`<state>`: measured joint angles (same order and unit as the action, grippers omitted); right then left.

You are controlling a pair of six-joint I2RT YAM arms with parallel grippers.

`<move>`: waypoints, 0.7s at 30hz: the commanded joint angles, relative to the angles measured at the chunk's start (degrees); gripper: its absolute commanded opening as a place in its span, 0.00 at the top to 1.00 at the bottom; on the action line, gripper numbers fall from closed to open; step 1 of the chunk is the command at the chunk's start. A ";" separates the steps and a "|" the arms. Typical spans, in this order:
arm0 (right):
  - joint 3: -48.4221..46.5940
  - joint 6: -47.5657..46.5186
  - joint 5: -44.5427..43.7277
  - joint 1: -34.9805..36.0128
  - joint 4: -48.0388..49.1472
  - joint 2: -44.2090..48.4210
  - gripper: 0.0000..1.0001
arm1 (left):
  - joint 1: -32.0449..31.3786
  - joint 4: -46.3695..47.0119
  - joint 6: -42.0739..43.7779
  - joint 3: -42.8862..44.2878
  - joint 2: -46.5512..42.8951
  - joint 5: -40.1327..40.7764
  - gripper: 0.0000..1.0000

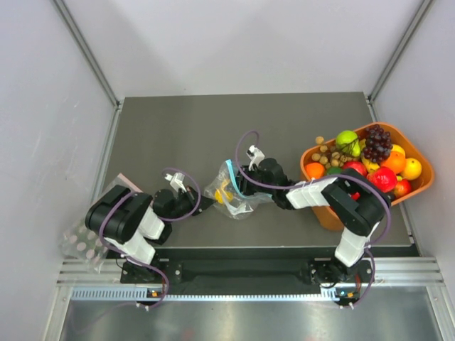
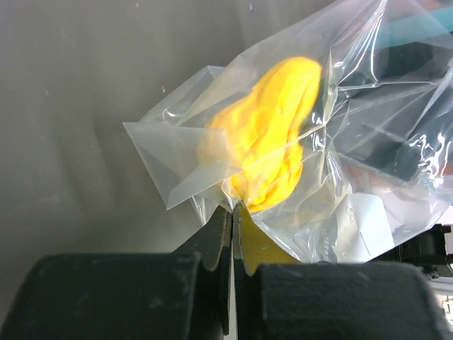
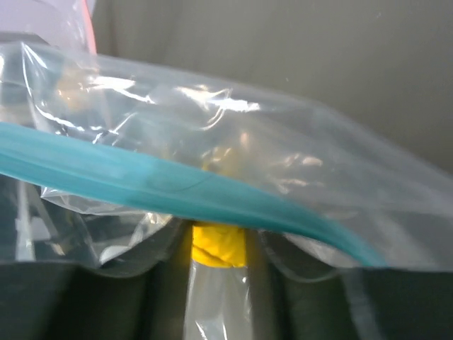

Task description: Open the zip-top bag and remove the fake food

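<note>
The zip-top bag (image 1: 229,190) is a crinkly clear bag lying mid-table, with its teal zip strip (image 1: 231,175) towards the back. My left gripper (image 1: 205,203) is shut on the bag's lower edge (image 2: 212,185), and in the left wrist view its jaws meet just under the yellow fake food (image 2: 271,134). My right gripper (image 1: 247,186) reaches into the bag's mouth. In the right wrist view the zip strip (image 3: 177,188) crosses in front of the right gripper (image 3: 218,237), and the yellow fake food (image 3: 218,249) fills the gap between its two fingers.
An orange basket (image 1: 421,186) heaped with plastic fruit and nuts stands at the right edge. A second clear bag (image 1: 87,240) with a pinkish edge lies by the left arm's base. White walls close in the dark table (image 1: 185,131).
</note>
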<state>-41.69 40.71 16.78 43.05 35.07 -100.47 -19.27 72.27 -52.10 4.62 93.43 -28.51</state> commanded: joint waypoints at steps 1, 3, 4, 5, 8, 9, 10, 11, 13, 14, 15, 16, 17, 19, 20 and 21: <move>-1.29 0.43 2.91 0.90 5.36 0.01 0.72 | 0.02 9.56 -0.37 1.35 0.53 -1.63 1.00; -1.29 0.42 3.09 0.99 5.80 -0.26 0.80 | -0.07 9.47 -0.46 1.53 0.70 -1.98 1.00; -1.29 0.42 3.18 0.90 6.15 -0.34 0.88 | 0.02 9.38 -0.46 1.70 0.53 -2.07 1.00; -1.20 0.42 3.44 0.99 6.67 -0.52 0.91 | 0.02 9.21 -0.38 1.79 0.44 -2.07 1.00; -0.50 0.08 2.57 0.90 6.94 0.44 0.98 | -0.07 6.32 0.68 1.79 -1.05 -1.72 1.00; -0.15 -0.28 2.13 0.90 6.51 1.05 1.00 | 0.02 4.65 1.20 1.79 -1.75 -1.03 1.00; 0.29 -0.89 1.69 0.90 5.72 1.76 1.00 | 0.02 2.98 2.43 1.79 -3.76 -0.58 1.00; 0.56 -2.11 0.46 0.99 3.80 3.50 1.00 | 0.11 -0.78 3.05 1.88 -4.82 -0.06 1.00; 1.69 -3.70 -0.60 0.81 2.20 6.32 1.00 | 0.11 -4.57 4.89 2.49 -8.59 0.91 1.00; 2.14 -4.05 -1.73 0.64 0.89 7.38 1.00 | 0.11 -9.03 5.59 2.76 -9.92 1.18 1.00; 2.58 -4.41 -2.27 0.72 0.27 8.26 1.00 | 0.02 -11.16 6.21 3.02 -11.32 1.70 1.00; 3.36 -5.02 -2.80 0.64 -0.43 10.10 1.00 | 0.02 -13.54 7.61 3.63 -14.12 2.84 1.00; 3.81 -5.29 -3.93 0.55 -1.83 11.07 1.00 | 0.02 -15.56 8.23 3.90 -15.63 3.37 1.00; 5.21 -6.34 -5.17 0.46 -3.07 14.14 1.00 | 0.02 -21.36 10.07 4.51 -19.49 4.51 1.00; 5.65 -6.52 -6.30 0.46 -4.21 15.20 1.00 | 0.11 -23.03 10.69 4.78 -20.56 5.74 1.00; 6.09 -6.87 -6.75 0.46 -4.83 16.34 1.00 | 0.11 -24.79 11.31 4.87 -21.44 6.27 1.00</move>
<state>-36.73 36.51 13.15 43.18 31.81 -89.01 -19.27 55.02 -45.04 7.77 75.37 -25.41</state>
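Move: The yellow food inside the bag lies just off the right fingertips, about 4 cm to that hand's left, some 1 cm back and about 1 cm lower. From the right hand, the blue zip strip's middle is roughly 4 cm ahead and 1 cm left, and the white label about 4 cm back and 1 cm left. The left hand still pinches the bag's closed end; from it the yellow food is about 2 cm ahead and 3 cm right, near its height. Reaching in through the open mouth of the bag, the right hand closes its part-open fingers almost fully onto the near end of the yellow food while creeping up about 1 cm, then lifts a further 2.5 cm and draws some 3 cm to the right, away from the left hand. The left hand first stays low with its shut fingers keeping their pinch on the bag's closed end, then rises about 4 cm and slightly forward, its fingertips tipping up around 10 degrees, so both hands raise the bag together. ##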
